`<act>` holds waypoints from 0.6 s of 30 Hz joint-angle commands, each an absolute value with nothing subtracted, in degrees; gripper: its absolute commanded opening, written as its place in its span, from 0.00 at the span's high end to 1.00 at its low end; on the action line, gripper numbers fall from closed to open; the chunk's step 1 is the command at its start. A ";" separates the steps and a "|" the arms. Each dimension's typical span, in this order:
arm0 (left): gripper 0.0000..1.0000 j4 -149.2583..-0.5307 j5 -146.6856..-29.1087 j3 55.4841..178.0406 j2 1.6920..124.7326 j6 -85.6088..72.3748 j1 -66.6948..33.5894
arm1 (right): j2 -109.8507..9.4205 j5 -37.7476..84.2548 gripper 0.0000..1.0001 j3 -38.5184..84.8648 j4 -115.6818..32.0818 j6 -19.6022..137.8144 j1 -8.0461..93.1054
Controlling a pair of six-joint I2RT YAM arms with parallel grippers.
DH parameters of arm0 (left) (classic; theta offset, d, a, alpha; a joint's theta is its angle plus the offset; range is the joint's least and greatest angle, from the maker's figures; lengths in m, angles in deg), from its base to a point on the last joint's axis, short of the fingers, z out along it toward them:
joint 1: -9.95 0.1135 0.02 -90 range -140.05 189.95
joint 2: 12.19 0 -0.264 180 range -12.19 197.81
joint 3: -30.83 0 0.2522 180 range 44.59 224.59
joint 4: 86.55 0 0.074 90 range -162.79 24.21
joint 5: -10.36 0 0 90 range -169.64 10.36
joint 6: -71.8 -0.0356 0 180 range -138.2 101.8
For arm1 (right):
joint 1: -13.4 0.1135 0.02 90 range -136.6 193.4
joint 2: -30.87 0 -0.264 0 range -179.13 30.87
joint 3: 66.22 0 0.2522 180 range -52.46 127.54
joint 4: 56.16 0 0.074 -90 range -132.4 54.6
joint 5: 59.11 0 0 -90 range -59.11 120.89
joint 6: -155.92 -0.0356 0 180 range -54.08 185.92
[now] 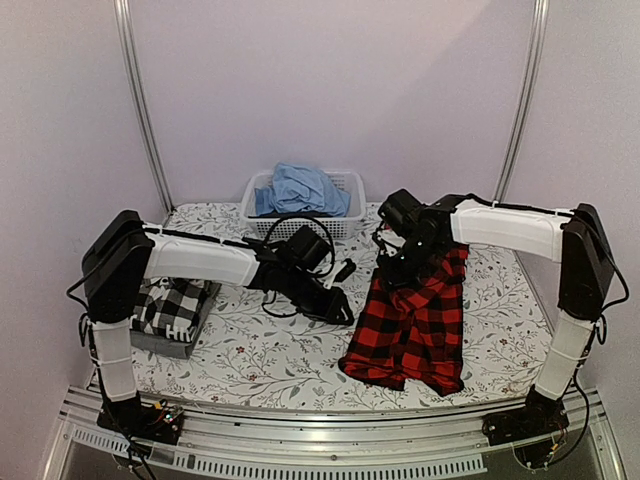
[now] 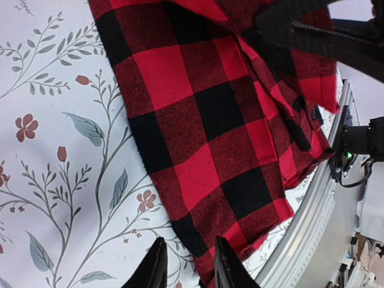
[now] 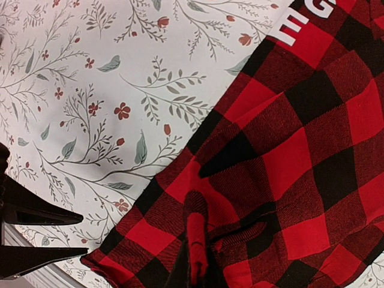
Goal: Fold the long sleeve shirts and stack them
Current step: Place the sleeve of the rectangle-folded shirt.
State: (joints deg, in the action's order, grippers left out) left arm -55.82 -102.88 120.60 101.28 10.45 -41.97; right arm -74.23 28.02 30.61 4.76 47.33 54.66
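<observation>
The red-and-black check shirt hangs in a bunch from my right gripper, its lower part resting on the table at the right. In the right wrist view a raised fold of that shirt is pinched in the shut right gripper. My left gripper hovers low just left of the shirt's hem. Its fingers stand apart over the shirt edge with nothing between them. A folded black-and-white check shirt lies on a dark grey one at the left.
A white basket holding blue cloth stands at the back centre. The flowered table cover ends at a metal rail along the near edge. Cables loop above the left wrist. White letters show on the red cloth.
</observation>
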 commanded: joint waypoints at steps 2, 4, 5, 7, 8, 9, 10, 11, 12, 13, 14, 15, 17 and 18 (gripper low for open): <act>0.73 -56.33 -102.61 119.62 99.34 10.12 -41.08 | -74.63 25.53 0.98 27.91 3.19 46.44 55.87; 0.73 -56.59 -102.62 119.20 99.18 10.23 -40.96 | -74.31 25.09 0.98 26.40 2.70 45.90 56.23; 0.73 -56.69 -102.60 119.01 99.09 10.26 -40.90 | -73.90 24.91 0.98 25.59 2.29 45.44 56.48; 0.73 -56.93 -102.60 118.59 99.08 10.41 -40.82 | -73.22 24.70 0.97 23.61 1.49 44.70 56.76; 0.73 -57.12 -102.59 118.46 99.12 10.53 -40.71 | -73.00 24.74 0.97 23.09 1.28 44.14 56.86; 0.73 -57.26 -102.59 118.35 99.13 10.61 -40.71 | -72.74 24.86 0.97 22.82 1.31 43.91 57.02; 0.73 -57.39 -102.70 118.34 99.08 10.71 -40.69 | -72.69 25.14 0.97 22.80 1.52 43.66 57.34; 0.73 -57.40 -102.73 118.41 99.15 10.78 -40.68 | -72.61 25.64 0.97 22.84 1.83 43.55 57.65; 0.73 -57.35 -102.71 118.42 99.16 10.76 -40.70 | -72.54 25.92 0.94 22.86 2.04 43.28 57.96; 0.73 -57.47 -102.67 118.52 99.19 10.87 -40.72 | -72.51 25.97 0.89 22.86 2.07 43.21 58.15; 0.73 -57.49 -102.62 118.54 99.17 10.88 -40.70 | -72.43 25.83 0.84 22.80 1.97 43.10 58.39; 0.73 -57.43 -102.60 118.60 99.28 10.87 -40.68 | -72.12 25.72 0.81 22.70 1.56 42.87 58.71; 0.73 -57.48 -102.49 118.55 99.43 11.03 -40.70 | -71.45 25.28 0.73 22.19 0.78 42.74 58.96; 0.73 -57.57 -102.49 118.48 99.43 11.10 -40.60 | -70.62 25.27 0.66 21.90 0.31 42.59 58.99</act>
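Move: The right hand already pinches the sleeve's end above the folded shirt; the spot on the shirt it is being laid on is about 4 cm back, level sideways and some 5 cm below. The white lettering is roughly 11 cm ahead and 2 cm to the left, the hem about 19 cm back and 2 cm to the right, and the basket 23 cm ahead, 17 cm left. From the left hand, that spot lies around 3 cm ahead and 8 cm to the right. Back and down in about equal parts, some 4 cm each, the right hand carries the pinched sleeve end towards the hem and down towards the shirt's body. There it all but stops, fingers still pointing down, and opens them about a quarter to let the sleeve end go. ##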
